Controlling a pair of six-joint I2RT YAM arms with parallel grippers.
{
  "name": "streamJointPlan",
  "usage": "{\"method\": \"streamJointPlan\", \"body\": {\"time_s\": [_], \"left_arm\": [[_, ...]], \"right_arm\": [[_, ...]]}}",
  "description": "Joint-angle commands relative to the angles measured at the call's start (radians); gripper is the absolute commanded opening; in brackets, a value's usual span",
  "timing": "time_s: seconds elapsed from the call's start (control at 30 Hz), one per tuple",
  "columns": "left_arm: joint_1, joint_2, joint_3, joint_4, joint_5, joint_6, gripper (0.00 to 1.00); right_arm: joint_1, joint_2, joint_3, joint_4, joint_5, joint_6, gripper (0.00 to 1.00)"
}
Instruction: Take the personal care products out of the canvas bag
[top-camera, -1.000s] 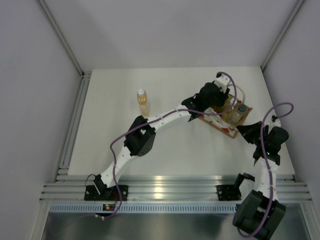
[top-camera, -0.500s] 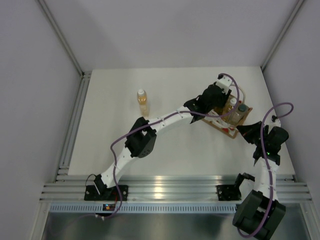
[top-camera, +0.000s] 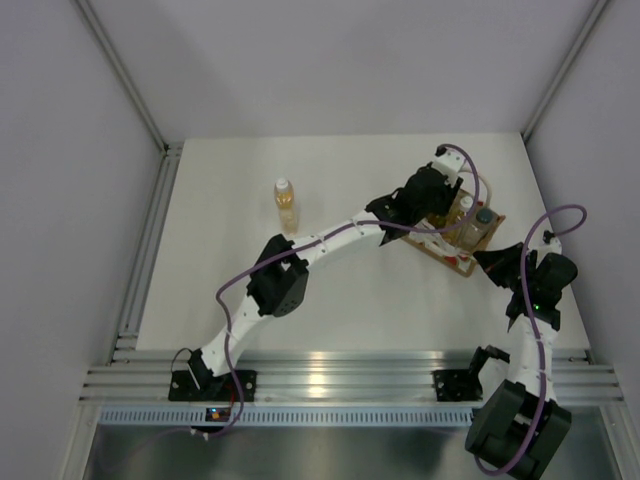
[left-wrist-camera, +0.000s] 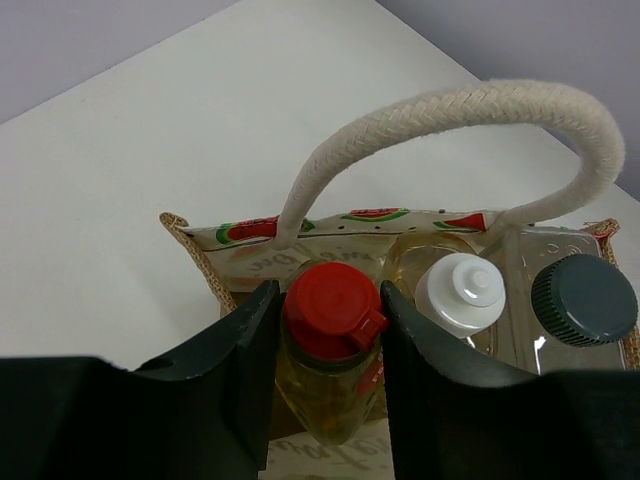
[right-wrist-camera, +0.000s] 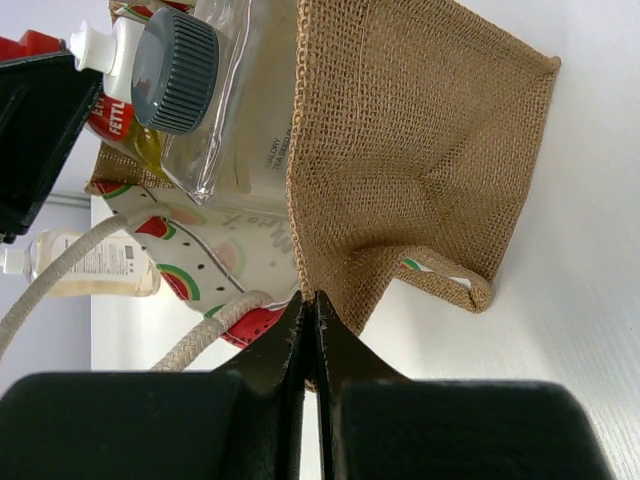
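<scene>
The canvas bag (top-camera: 452, 243) stands at the far right of the table, with tan burlap sides (right-wrist-camera: 420, 130) and a white watermelon-print panel (left-wrist-camera: 250, 235). My left gripper (left-wrist-camera: 328, 296) is shut on the yellow bottle's red cap (left-wrist-camera: 335, 305), which sits inside the bag. Beside it in the bag are an amber bottle with a white cap (left-wrist-camera: 460, 292) and a clear bottle with a dark grey cap (left-wrist-camera: 583, 298). My right gripper (right-wrist-camera: 310, 300) is shut on the bag's burlap edge. A second amber bottle (top-camera: 286, 203) stands alone on the table, left of the bag.
The bag's white rope handle (left-wrist-camera: 450, 110) arches over the bottles just beyond my left fingers. Grey walls close in the table at the back and both sides. An aluminium rail (top-camera: 145, 250) runs along the left edge.
My left gripper has shifted slightly over the bag, uncovering the white cap in the top view. The right arm and the bag have not moved.
</scene>
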Motion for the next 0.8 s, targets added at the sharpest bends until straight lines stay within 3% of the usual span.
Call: {"method": "streamJointPlan", "body": {"time_s": [0.0, 0.77], "left_arm": [[-0.008, -0.181, 0.081, 0.143, 0.003, -0.024, 0.0], [-0.008, -0.402, 0.027, 0.123, -0.133, -0.001, 0.0]], "right_arm": [[0.007, 0.004, 0.018, -0.071, -0.015, -0.031, 0.0], [0.007, 0.004, 0.016, -0.071, -0.004, -0.042, 0.0]]}}
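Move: The left hand still pinches the red-capped bottle by its cap in the canvas bag. The bottle already standing on the table is about 41 cm to its left, straight level in reach, its middle some 10 cm lower. Still in the bag are the white-capped bottle, about 5 cm right and 4 cm nearer, and the dark-capped bottle, 10 cm right and 7 cm nearer. From the right hand, the standing bottle is roughly 47 cm left and 15 cm ahead. Upward, almost straight and gathering speed, the left hand draws the red-capped bottle out of the canvas bag by about 14 cm, bending left by some 4 cm, mostly in the second half. Its fingers keep their pinch on the cap, while the wrist tilts about 10 degrees, its left side dipping and the fingertips lifting a little. ##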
